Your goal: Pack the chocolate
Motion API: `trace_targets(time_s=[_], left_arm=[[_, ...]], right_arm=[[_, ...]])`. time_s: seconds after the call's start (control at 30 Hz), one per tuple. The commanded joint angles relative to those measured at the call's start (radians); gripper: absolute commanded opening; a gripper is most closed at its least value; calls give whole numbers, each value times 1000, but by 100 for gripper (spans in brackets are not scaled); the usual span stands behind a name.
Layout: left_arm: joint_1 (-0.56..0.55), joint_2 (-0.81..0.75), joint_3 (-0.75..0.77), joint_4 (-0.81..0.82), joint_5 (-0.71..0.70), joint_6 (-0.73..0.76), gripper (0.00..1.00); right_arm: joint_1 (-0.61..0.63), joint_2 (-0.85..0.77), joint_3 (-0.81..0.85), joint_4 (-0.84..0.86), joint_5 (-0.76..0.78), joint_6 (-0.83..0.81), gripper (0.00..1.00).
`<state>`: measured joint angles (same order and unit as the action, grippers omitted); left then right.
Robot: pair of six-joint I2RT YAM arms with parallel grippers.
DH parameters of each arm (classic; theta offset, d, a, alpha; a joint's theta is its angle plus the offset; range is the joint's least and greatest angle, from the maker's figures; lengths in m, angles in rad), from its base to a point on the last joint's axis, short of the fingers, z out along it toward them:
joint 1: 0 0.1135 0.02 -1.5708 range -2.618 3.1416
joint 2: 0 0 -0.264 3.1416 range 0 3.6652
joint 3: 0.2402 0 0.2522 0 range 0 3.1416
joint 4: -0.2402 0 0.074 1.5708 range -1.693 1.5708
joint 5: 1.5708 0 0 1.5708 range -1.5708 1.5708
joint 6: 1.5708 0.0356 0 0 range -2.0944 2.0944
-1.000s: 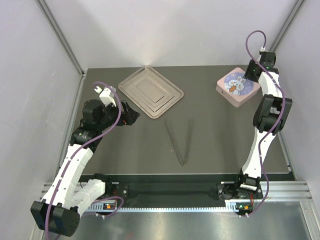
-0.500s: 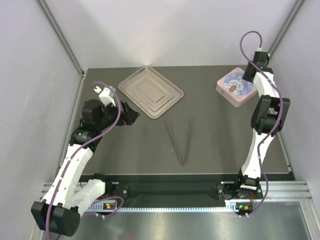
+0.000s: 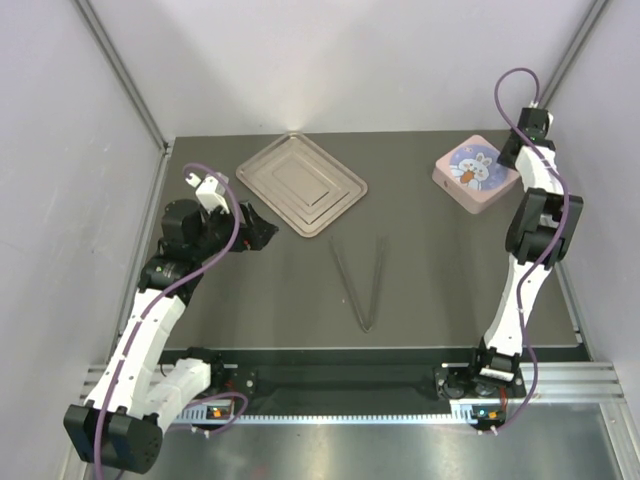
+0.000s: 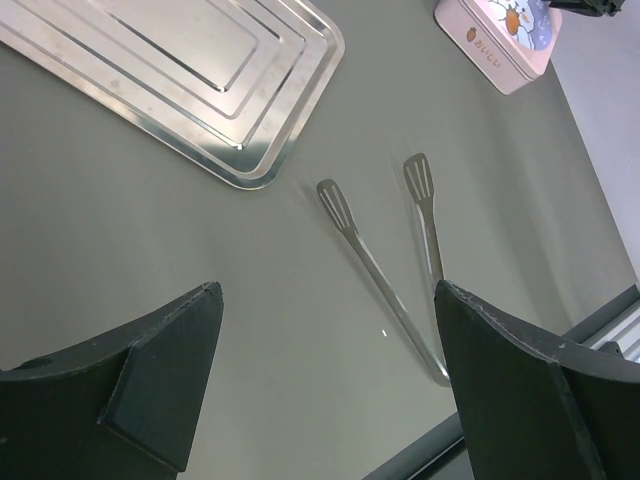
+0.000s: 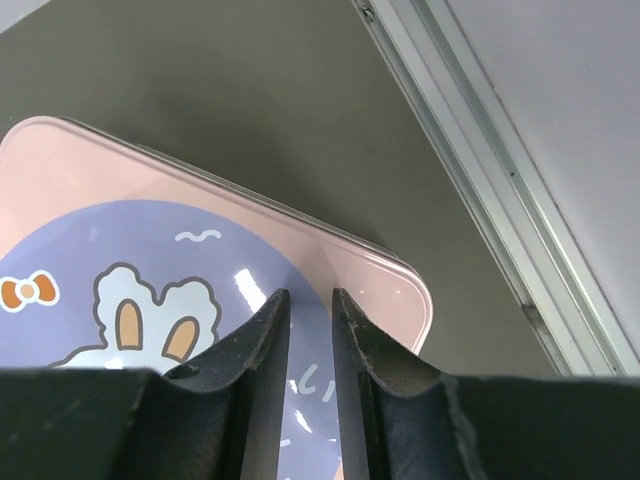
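Note:
No chocolate shows in any view. A pink box (image 3: pixel 474 174) with a bunny on its closed lid sits at the far right of the table. My right gripper (image 3: pixel 510 150) hovers over the box's far right corner. In the right wrist view its jaws (image 5: pixel 310 293) stand only a narrow gap apart above the lid (image 5: pixel 150 200), with nothing between them. My left gripper (image 3: pixel 262 232) is over the table's left side, open and empty; in the left wrist view its fingers (image 4: pixel 328 287) frame bare table.
A silver tray (image 3: pixel 302 184) lies empty at the back, left of centre. Metal tongs (image 3: pixel 362 280) lie in the middle of the table, tips pointing away. The frame's rail (image 5: pixel 500 230) runs close to the right of the box.
The right gripper's jaws have narrowed, and the wrist has shifted slightly right toward the box's far corner. The left arm has stayed still.

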<state>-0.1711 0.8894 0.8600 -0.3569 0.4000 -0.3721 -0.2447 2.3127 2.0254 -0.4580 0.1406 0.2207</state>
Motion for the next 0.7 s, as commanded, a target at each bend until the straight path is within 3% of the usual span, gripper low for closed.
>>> trace_targets(time_s=[0.0, 0.27, 0.33, 0.4, 0.43, 0.67], left_arm=[[5, -29, -4, 53, 11, -5, 92], [5, -29, -4, 53, 5, -5, 92], [5, -27, -4, 53, 7, -5, 92], [5, -27, -4, 53, 7, -5, 92], [5, -26, -4, 53, 8, -5, 92], [5, -14, -4, 53, 10, -5, 92]], right_arm=[[4, -94, 39, 11, -16, 14, 24], [38, -151, 1, 188, -303, 91, 25], [36, -116, -28, 306, -452, 179, 24], [32, -43, -13, 408, -554, 279, 12], [27, -15, -8, 447, -643, 322, 1], [-7, 229, -40, 864, -817, 759, 0]])
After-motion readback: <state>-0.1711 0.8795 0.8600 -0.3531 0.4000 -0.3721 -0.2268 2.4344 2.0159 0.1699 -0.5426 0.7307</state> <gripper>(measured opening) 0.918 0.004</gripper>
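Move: My right fingers are low over the right-hand end of the chocolate tin's lid. The tin's middle lies about 9 cm to their left, 3 cm back and 4 cm below, and its far corner roughly 10 cm ahead and 8 cm left. The baking tray lies some 67 cm left and 3 cm nearer me, 7 cm below. From my left hand the tin is about 67 cm right, 27 cm ahead and 20 cm down. I lift my right hand off the lid and swing it about 12 cm left and 9 cm forward, up over the lid to the tin's far-left rim by its far corner. I arc up about 9 cm, then start to sink, shutting the slightly open fingers on the way. Meanwhile the wrist tips its fingers up and rolls its left side upward, turning some 20 degrees counter-clockwise. ##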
